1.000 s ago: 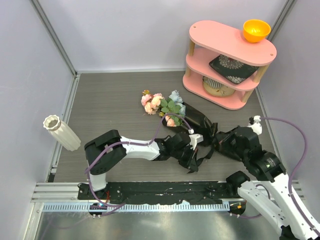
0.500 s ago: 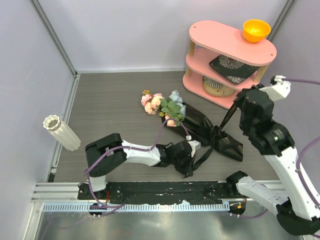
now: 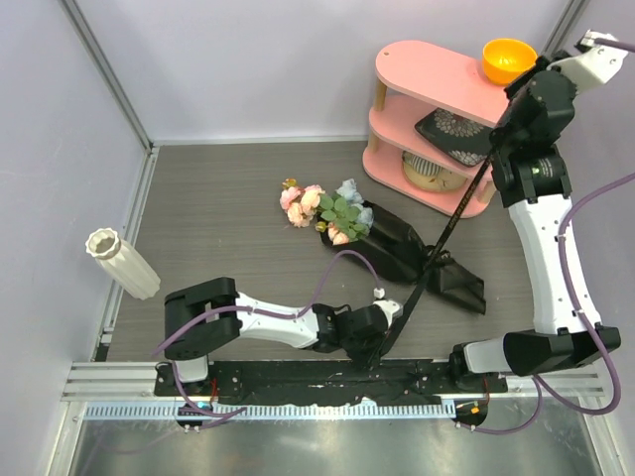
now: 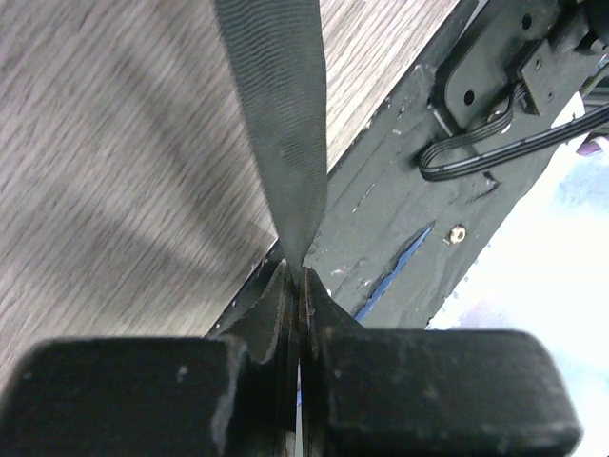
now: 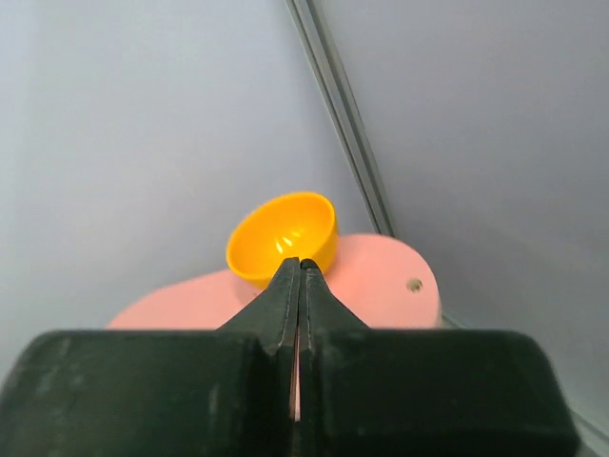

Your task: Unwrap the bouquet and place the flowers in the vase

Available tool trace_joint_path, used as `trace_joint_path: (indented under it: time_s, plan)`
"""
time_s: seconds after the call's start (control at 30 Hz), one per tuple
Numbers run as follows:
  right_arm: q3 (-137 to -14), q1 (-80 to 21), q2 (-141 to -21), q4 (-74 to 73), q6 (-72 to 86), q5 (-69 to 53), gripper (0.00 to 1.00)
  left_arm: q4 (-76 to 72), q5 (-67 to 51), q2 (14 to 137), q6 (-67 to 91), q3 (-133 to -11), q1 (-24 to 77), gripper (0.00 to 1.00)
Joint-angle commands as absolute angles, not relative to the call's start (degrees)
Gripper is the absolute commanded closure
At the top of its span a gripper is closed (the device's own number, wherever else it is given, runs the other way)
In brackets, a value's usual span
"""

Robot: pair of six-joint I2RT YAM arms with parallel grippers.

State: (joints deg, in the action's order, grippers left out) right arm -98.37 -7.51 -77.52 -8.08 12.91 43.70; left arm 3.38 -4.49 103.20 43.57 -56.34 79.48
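Observation:
The bouquet (image 3: 397, 248) lies mid-table in crinkly black paper, and the flowers (image 3: 317, 206) stick out of its far-left end in pink, peach and pale blue. A black ribbon (image 3: 446, 233) runs taut over the wrap. My left gripper (image 3: 375, 349) is low by the front edge, shut on the ribbon's near end (image 4: 281, 114). My right gripper (image 3: 499, 134) is raised high beside the pink shelf, shut on the ribbon's other end. In the right wrist view the shut gripper (image 5: 303, 264) hides the ribbon. The cream ribbed vase (image 3: 121, 262) stands at the far left.
A pink three-tier shelf (image 3: 437, 74) stands at the back right, with an orange bowl (image 3: 509, 59) on top, a floral black plate (image 3: 461, 134) on the middle tier and a round beige item with a striped part below. Black base plate (image 4: 409, 228) runs along the near edge.
My right gripper rose from beside the wrap up toward the shelf top, drawing the ribbon out long and taut. My left gripper slid toward the front edge with its end.

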Motion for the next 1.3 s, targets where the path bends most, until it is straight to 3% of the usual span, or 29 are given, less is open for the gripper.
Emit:
trace_joint_path:
  time_s: [0.0,0.43,0.9,1.27]
  plan:
    - [-105.6,-5.3,-78.7,0.2,8.7,39.5,0.99,8.1,-2.1,99.7,43.7,-55.9,80.5,1.0]
    - [-127.1,-2.3,-94.4,-1.7,8.4,34.7,0.99,23.5,8.3,89.6,45.9,-52.3,91.8,1.0]
    - [-132.5,-2.3,-95.6,-1.8,10.2,33.1,0.99,32.8,16.6,62.2,64.1,-35.1,97.8,1.0]
    - [-134.7,-2.9,-97.8,-4.0,10.0,33.9,0.99,45.8,27.1,45.8,69.9,-34.6,101.3,1.0]
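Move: The left hand holds one end of the black ribbon low at the table's front edge; the knot around the wrap lies about 23 cm ahead and 15 cm to its right. From the raised right hand, gripping the other end, the knot is some 12 cm back, 12 cm left and 48 cm down. The flowers lie roughly 12 cm forward and 25 cm left of the knot; the pink shelf stands about 21 cm beyond the knot. Both hands keep pinching the ribbon; the left draws about 20 cm left, the right rises roughly 12 cm. ##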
